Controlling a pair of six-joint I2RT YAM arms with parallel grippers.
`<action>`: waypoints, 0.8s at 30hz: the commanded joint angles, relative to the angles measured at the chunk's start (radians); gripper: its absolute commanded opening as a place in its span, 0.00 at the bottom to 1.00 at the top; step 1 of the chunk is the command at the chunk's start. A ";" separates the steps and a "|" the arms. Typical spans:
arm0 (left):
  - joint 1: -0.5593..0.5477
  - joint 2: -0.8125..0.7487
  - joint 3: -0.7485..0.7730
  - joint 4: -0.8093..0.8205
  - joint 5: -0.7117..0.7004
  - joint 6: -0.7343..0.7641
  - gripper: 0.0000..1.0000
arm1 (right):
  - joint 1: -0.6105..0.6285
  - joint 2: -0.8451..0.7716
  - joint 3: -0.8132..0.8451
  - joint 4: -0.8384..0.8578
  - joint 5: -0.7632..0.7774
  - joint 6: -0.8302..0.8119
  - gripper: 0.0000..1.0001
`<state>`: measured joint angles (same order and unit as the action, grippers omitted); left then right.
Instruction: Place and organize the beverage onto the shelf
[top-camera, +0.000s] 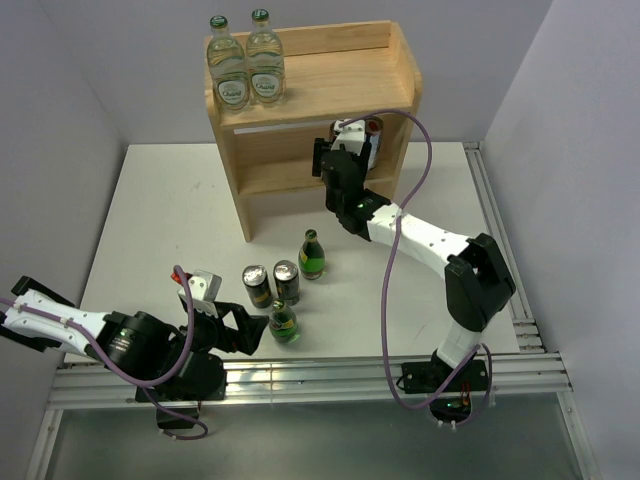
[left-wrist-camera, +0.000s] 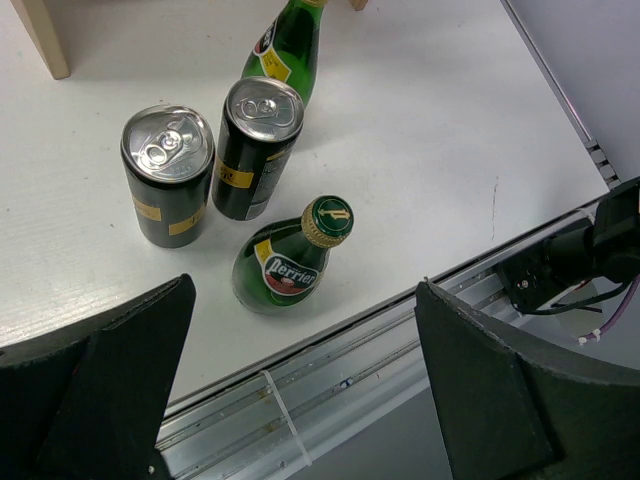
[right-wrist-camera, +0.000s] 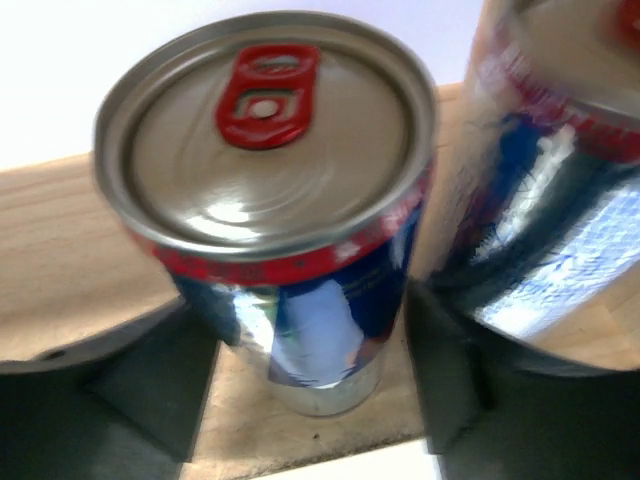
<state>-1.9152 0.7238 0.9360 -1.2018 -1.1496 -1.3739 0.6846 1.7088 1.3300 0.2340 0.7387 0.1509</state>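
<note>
The wooden shelf (top-camera: 330, 75) stands at the back, with two clear glass bottles (top-camera: 246, 66) on its top board. My right gripper (top-camera: 350, 140) reaches into the lower tier. In the right wrist view it (right-wrist-camera: 315, 370) is open around a red-and-blue can (right-wrist-camera: 280, 200) that stands on the lower board (right-wrist-camera: 60, 270), with gaps at both fingers. A second such can (right-wrist-camera: 560, 150) stands right beside it. My left gripper (left-wrist-camera: 300, 390) is wide open and empty over the table's front rail, just short of a green Perrier bottle (left-wrist-camera: 285, 265).
Two dark cans (left-wrist-camera: 168, 175) (left-wrist-camera: 258, 145) and another green bottle (left-wrist-camera: 288, 45) stand behind the Perrier bottle, also seen from above (top-camera: 272, 284). A shelf leg (left-wrist-camera: 45, 35) is at the far left. Metal rails (top-camera: 350, 375) run along the table's front and right edges.
</note>
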 joint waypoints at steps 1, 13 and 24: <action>-0.008 0.000 -0.003 -0.012 -0.029 -0.007 0.99 | -0.016 0.020 0.032 0.050 0.025 -0.011 0.80; -0.008 0.020 0.041 -0.035 -0.036 0.002 0.99 | 0.012 -0.086 -0.081 0.039 -0.145 0.022 1.00; -0.008 0.115 0.169 0.226 0.091 0.412 0.99 | 0.092 -0.380 -0.304 0.002 -0.162 0.079 1.00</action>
<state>-1.9156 0.8047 1.0683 -1.1126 -1.1187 -1.1538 0.7593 1.4372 1.0645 0.2214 0.5735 0.1978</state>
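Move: The blue-and-silver can stands on the middle shelf between the right hand's fingers, level with them; the first such can is about 8 cm right and 1 cm ahead. For the left hand, the front green bottle lies some 6 cm ahead, 7 cm right and 16 cm below; beyond, both 15 cm ahead and 17 cm below, are two dark cans, 2 cm and 8 cm right. Right fingers open, freeing the can, and back off about 7 cm; left hand rises 3 cm, edging right. ##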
